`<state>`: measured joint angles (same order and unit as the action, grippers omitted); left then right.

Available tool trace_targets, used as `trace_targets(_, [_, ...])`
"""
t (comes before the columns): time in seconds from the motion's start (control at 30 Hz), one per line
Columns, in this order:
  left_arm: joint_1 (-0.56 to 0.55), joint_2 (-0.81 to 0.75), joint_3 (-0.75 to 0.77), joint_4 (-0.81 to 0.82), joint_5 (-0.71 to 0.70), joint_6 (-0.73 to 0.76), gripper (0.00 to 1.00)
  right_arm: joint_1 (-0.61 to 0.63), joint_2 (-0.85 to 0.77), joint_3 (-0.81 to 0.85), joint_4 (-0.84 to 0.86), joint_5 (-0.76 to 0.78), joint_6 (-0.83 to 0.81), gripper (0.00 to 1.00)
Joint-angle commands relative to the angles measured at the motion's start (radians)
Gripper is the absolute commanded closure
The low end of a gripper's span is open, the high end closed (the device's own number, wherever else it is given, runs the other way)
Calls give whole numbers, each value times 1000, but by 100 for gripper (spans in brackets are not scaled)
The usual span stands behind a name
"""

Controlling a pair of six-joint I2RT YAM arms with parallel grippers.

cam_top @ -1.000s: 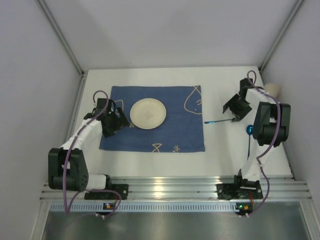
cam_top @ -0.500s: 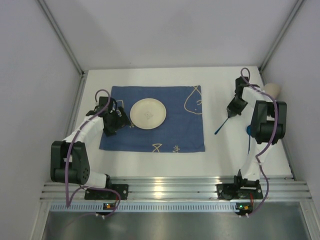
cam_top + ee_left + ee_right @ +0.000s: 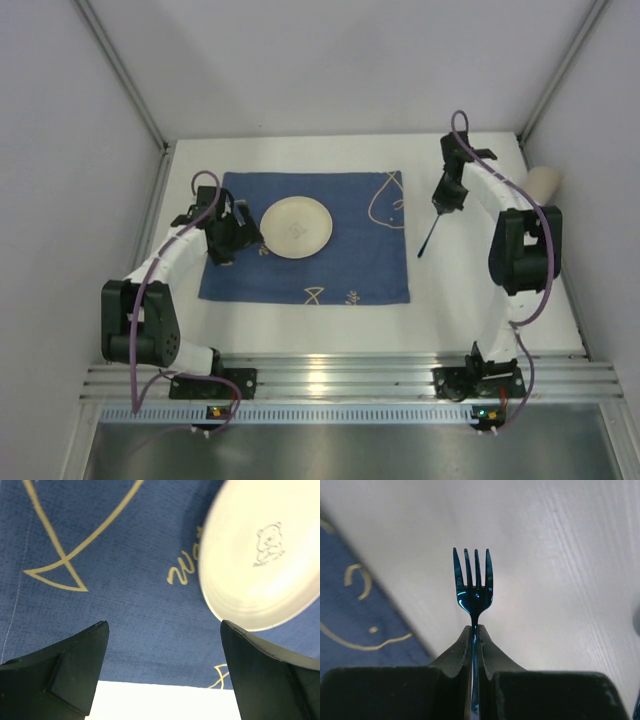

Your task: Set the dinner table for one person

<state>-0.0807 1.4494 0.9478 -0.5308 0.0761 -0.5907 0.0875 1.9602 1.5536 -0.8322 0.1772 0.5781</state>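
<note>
A cream plate (image 3: 296, 227) (image 3: 265, 555) lies on the dark blue mat (image 3: 300, 270) (image 3: 125, 570) on the white dinner table (image 3: 300, 325). My left gripper (image 3: 232, 238) (image 3: 164, 625) hovers open over the mat's left part, just left of the plate, with nothing between its fingers. My right gripper (image 3: 446, 197) (image 3: 475, 627) is shut on a shiny blue fork (image 3: 428, 235) (image 3: 474, 587). It holds the fork above bare table just right of the mat's right edge. The tines stick out past the fingertips.
A cream cup (image 3: 545, 181) lies at the far right by the wall. The ribbed aluminium rail (image 3: 340, 378) runs along the near edge, with both arm bases on it. Grey walls close in the table on three sides.
The right gripper closed on the fork and carried it left and back toward the mat; the fork swung from lying crosswise to pointing down-left. The left gripper barely shifted.
</note>
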Motion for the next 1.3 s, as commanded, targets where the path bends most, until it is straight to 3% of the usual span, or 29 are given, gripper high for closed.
trace_targets(0.0, [-33,-37,71,58,91,55,2,127,-132,157,-57,8,-6,100])
trace_targets(0.27, [-261,52,245,213,277,71,2,261,-144,330,-156,-146,38,100])
trace_targets(0.57, [-477,247,468,256,366,65,7,348,-218,277,-156,-238,88,100])
trace_targets(0.83, [-537,356,519,322,415,29,12,348,-251,272,-165,-260,103,100])
trace_targets(1.03, [-544,361,543,338,433,8,20,348,-262,249,-166,-268,108,100])
trace_targets(1.27, [-536,295,514,256,314,69,24,350,-261,247,-182,-254,94,100])
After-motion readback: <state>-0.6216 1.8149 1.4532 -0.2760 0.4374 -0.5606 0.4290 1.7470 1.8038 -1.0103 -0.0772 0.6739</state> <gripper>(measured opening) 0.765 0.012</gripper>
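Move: The left hand, open and empty, goes for the fork, whose middle is some 48 cm to its right, about 5 cm ahead and nearly level with it. The plate sits about 12 cm right and 6 ahead of it, 7 below. The right hand already holds the fork clear of the table. The blue mat's right half lies about 20 cm to the right hand's left, 5 back and 6 below, the plate 38 left and 3 back. Keeping its pinch near the fork's head, the right hand carries it up and left, roughly 18 cm over and 16 up, above the mat's right half, drawing back in the later part. The left hand swings about 30 cm right to meet it, past the plate, rising some 10 cm and turning about 45 degrees clockwise, its fingers narrowing slightly beside the handle; contact can't be seen. ##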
